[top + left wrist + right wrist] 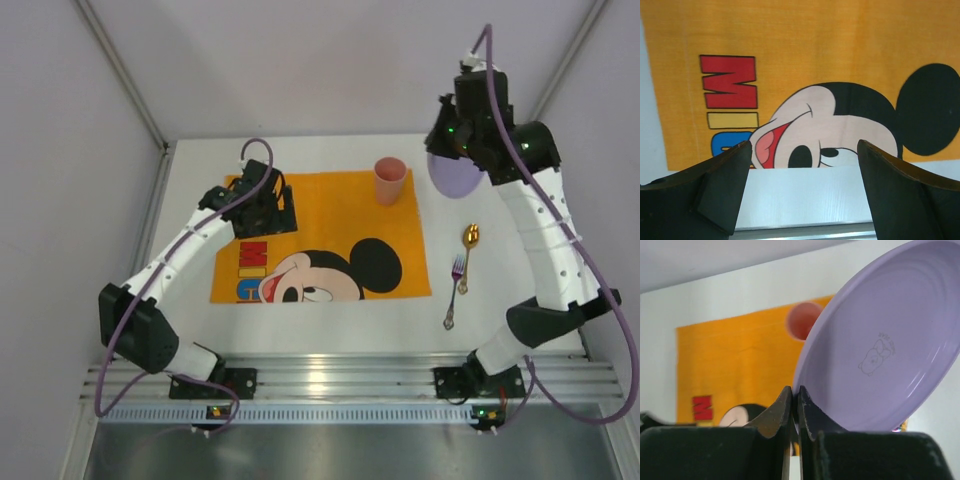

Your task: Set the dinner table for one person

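My right gripper (458, 158) is shut on the rim of a lilac plate (455, 174) and holds it tilted above the dinner table (330, 325), at the far right. In the right wrist view the gripper (795, 392) pinches the plate (885, 350) at its edge. My left gripper (268, 212) is open and empty over the far left of the orange Mickey Mouse placemat (330, 215). The left wrist view shows its fingers (722, 180) spread over the placemat (805, 50). A pink cup (389, 180) stands on the mat's far right corner. A gold spoon (468, 243) and a silver fork (455, 290) lie right of the mat.
Grey walls close in the table on the left, back and right. A metal rail (330, 385) runs along the near edge by the arm bases.
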Controlling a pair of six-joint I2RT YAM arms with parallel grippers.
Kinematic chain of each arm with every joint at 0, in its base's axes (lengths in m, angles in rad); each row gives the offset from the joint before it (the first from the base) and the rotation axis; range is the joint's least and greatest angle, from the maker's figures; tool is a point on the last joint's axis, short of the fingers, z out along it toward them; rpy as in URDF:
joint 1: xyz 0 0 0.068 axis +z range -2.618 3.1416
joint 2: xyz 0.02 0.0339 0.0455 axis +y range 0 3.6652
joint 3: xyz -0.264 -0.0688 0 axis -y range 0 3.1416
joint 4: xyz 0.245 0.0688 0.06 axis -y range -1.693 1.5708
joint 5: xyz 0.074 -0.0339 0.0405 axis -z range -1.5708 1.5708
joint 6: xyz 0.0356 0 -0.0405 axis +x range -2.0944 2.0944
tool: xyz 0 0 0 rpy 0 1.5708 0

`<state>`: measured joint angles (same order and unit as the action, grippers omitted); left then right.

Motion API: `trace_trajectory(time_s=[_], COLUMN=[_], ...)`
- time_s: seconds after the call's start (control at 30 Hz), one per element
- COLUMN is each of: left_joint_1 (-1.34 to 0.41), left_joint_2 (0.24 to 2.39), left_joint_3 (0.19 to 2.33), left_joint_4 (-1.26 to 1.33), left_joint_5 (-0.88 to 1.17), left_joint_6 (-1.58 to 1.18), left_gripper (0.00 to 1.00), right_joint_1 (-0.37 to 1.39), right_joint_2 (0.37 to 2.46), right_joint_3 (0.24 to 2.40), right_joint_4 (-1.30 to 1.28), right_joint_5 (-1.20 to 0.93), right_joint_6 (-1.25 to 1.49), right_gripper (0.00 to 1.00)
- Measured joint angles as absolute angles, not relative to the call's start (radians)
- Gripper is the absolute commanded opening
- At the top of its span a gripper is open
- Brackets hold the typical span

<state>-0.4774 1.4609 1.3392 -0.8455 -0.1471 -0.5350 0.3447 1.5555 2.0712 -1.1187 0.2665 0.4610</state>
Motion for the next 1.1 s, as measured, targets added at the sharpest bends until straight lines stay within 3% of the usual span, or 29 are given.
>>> trace_trajectory(time_s=[0.17,0.47,1.03,1.1], left_joint_1=[-0.415,-0.385,-0.384,-0.384], left_joint_2=[1.382,1.084,0.846,0.847], left_joint_3=[1.329,1.246,1.175,1.178], left_joint_4=[-0.906,-1.012,-1.196,-1.206], left_joint_5=[-0.270,-0.458,-0.462,-0.456], left_joint_6=[-0.580,-0.678,-0.767,-0.766], left_gripper=[0.92,0.91,0.91,0.91], right_joint_1=[0.661,0.894,0.920,0.920], right_joint_2=[1.707,2.140,2.370,2.418], right_joint_3=[2.288,2.401,2.303,2.303], right_joint_4=[-1.116,-1.112,-1.031,-1.009], right_joint_5=[0.258,0.181,0.148,0.142], right_joint_6=[0.484,0.490,0.491,0.490], right_gripper=[0.00,0.00,0.00,0.09])
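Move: My right hand already grips the lilac plate by its rim, high up. The middle of the orange mat, where the plate goes, lies about 29 cm to its left, 3 cm back and 37 cm below. The cup stands roughly 8 cm ahead and 13 cm left, the spoon 7 cm back and 6 cm right, the fork 15 cm back and 3 cm right. From my left hand the mat's middle is some 9 cm right, 3 cm ahead, 18 cm down. I swing the plate leftward in my right hand, a little over 30 cm, rising briefly and then sinking about 30 cm net towards the middle of the mat, while the hand turns counter-clockwise and its fingers tip down. My grip on the rim stays shut. My empty, open left hand clears out, left and back with a slight rise, turning counter-clockwise. ##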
